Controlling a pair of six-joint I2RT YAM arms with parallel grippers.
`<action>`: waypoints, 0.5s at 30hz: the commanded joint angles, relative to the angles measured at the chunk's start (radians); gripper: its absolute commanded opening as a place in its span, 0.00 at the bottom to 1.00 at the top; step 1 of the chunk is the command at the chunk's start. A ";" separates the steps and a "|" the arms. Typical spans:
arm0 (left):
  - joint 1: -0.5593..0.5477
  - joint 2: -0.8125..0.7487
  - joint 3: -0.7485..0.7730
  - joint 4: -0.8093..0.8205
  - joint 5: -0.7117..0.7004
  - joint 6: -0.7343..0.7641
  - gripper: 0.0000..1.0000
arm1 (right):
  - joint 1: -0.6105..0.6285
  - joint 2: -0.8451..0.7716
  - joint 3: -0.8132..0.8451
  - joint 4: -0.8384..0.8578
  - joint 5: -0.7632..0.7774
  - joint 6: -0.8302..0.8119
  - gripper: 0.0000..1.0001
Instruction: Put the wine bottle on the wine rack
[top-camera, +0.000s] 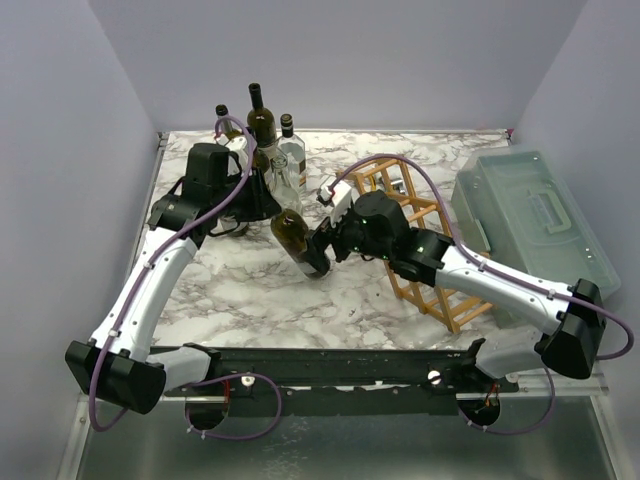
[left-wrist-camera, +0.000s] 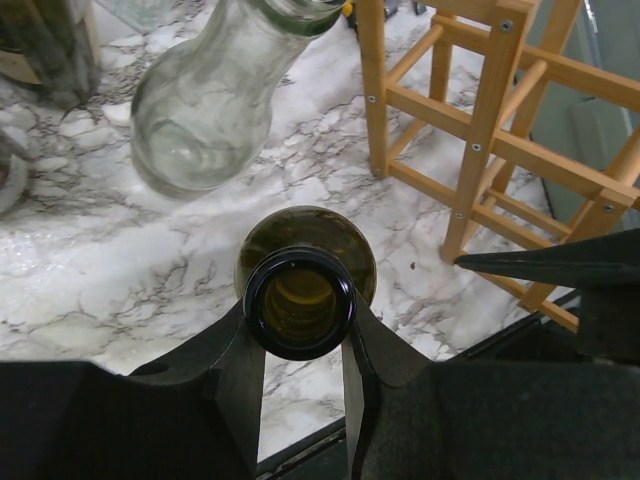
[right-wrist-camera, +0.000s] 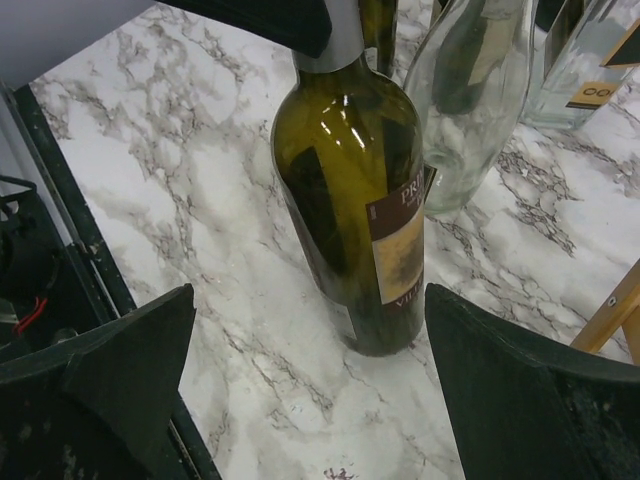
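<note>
The wine bottle (top-camera: 300, 243) is olive green with a brown and cream label and is held tilted above the marble table (top-camera: 230, 280). My left gripper (top-camera: 272, 203) is shut on its neck. In the left wrist view the bottle's open mouth (left-wrist-camera: 300, 305) sits between the black fingers (left-wrist-camera: 235, 355). My right gripper (top-camera: 325, 247) stands open beside the bottle's lower body. Its wide-apart fingertips (right-wrist-camera: 150, 340) flank the bottle (right-wrist-camera: 350, 190) without touching it. The wine rack (top-camera: 420, 215), a light wooden lattice, lies just right of the bottle (left-wrist-camera: 490, 130).
Two dark bottles (top-camera: 262, 120) and a clear labelled one (top-camera: 292, 145) stand at the back left. A clear glass carafe (left-wrist-camera: 200, 120) stands close behind the held bottle. A translucent grey-green lidded box (top-camera: 530, 225) fills the right side.
</note>
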 joint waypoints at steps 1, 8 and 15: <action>-0.007 -0.001 -0.008 0.118 0.109 -0.067 0.00 | 0.023 0.036 0.003 0.020 0.088 -0.037 1.00; -0.008 0.010 -0.017 0.123 0.118 -0.073 0.00 | 0.051 0.128 -0.005 0.131 0.189 -0.088 1.00; -0.008 0.004 -0.028 0.123 0.135 -0.073 0.00 | 0.054 0.231 0.072 0.124 0.265 -0.170 1.00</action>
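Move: The bottle's body, hanging tilted from my left fingers that already pinch its neck, lies about 3 cm ahead of my open right hand, 5 cm left and 6 cm below. From my left hand the body is straight below by some 13 cm and 7 cm to the right. Counted from my right hand, the clear carafe stands about 12 cm ahead, 7 cm left and 9 cm lower; the wine rack is some 4 cm ahead, 25 cm right and 10 cm lower. My right hand sinks about 5 cm while easing some 3 cm forward and a little left, bringing its wide-open jaws down around the bottle's body, the wrist turning about 10 degrees so the fingers swing more forward and dip. My left hand keeps its pinch on the neck, drifting only a centimetre or so right and down; the right fingers haven't closed. ##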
